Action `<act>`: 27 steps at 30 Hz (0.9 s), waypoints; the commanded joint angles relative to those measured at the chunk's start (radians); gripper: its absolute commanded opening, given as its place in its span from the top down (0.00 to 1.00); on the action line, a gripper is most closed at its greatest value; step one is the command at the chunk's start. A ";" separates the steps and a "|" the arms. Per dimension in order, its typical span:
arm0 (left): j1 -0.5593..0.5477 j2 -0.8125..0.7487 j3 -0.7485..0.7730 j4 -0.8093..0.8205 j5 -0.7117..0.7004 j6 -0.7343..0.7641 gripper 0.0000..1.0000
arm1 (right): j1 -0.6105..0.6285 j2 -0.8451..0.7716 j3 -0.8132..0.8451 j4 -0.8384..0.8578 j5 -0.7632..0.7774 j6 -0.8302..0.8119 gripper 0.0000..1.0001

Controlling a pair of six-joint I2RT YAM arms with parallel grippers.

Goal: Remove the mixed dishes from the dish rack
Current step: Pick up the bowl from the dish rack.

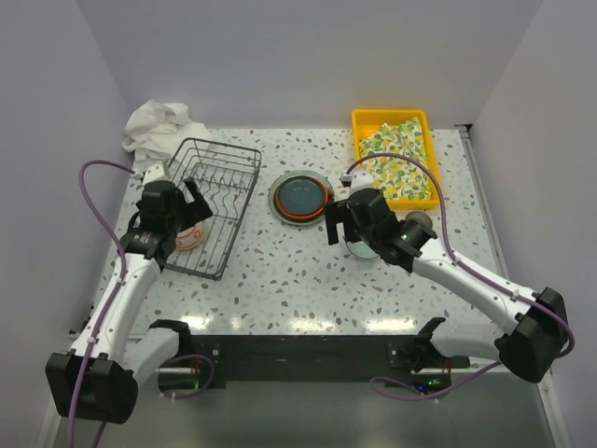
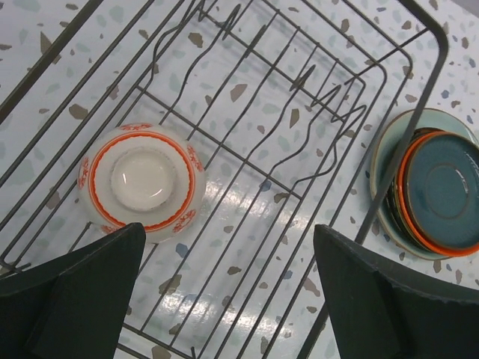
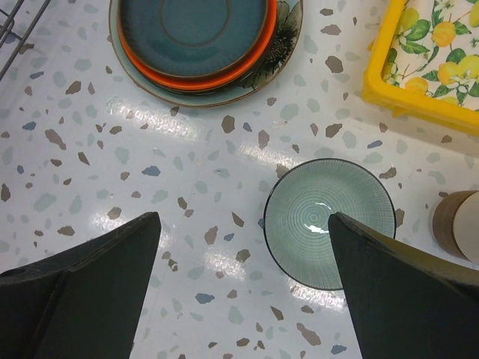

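Note:
The dark wire dish rack (image 1: 213,201) (image 2: 247,149) holds one small red-white patterned bowl (image 2: 142,182) (image 1: 189,236) at its near end; it appears to lie bottom up. My left gripper (image 2: 228,247) (image 1: 194,207) hangs open above the rack, just right of the bowl, with nothing between its fingers. On the table to the right is a stack of plates (image 1: 300,196) (image 3: 196,37) (image 2: 438,191), teal on orange on a patterned one. A pale green plate (image 3: 329,222) lies alone on the table. My right gripper (image 3: 243,224) (image 1: 338,224) is open above it, holding nothing.
A grey-brown cup (image 3: 458,224) (image 1: 418,222) stands right of the green plate. The yellow tray with lemon-print cloth (image 1: 396,159) (image 3: 426,60) sits at the back right. A crumpled white cloth (image 1: 159,126) lies behind the rack. Walls close in the table.

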 commanded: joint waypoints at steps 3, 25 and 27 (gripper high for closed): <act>0.023 0.090 0.040 -0.044 -0.067 0.054 0.00 | 0.002 -0.056 -0.026 -0.005 -0.029 -0.039 0.01; -0.169 0.363 0.068 0.000 -0.385 0.798 0.02 | -0.003 -0.142 -0.114 -0.002 0.005 -0.137 0.01; -0.176 0.371 0.058 0.020 -0.392 0.847 0.02 | -0.002 -0.144 -0.114 -0.010 0.002 -0.139 0.02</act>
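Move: Just under the open left hand lies the red-rimmed bowl, upside down in the dish rack, some 13 cm lower, about 4 cm to the left and about level fore and aft. The rack's right rail runs roughly 8 cm to the hand's right at that same level and 9 cm below. The plate stack is about 12 cm ahead, 28 cm right and 17 cm lower. From the right hand, the bowl is about 43 cm left, 3 cm ahead and 13 cm below. Sinking about 7 cm with a brief check on the way, the left hand closes in on the red-rimmed bowl and works some 3 cm left. Its wrist rolls strongly, left side rising nearly 50 degrees, tips farther down and swings clockwise; the fingers stay wide open, short of the bowl. The right hand, open and empty, eases about 3 cm back and right. ##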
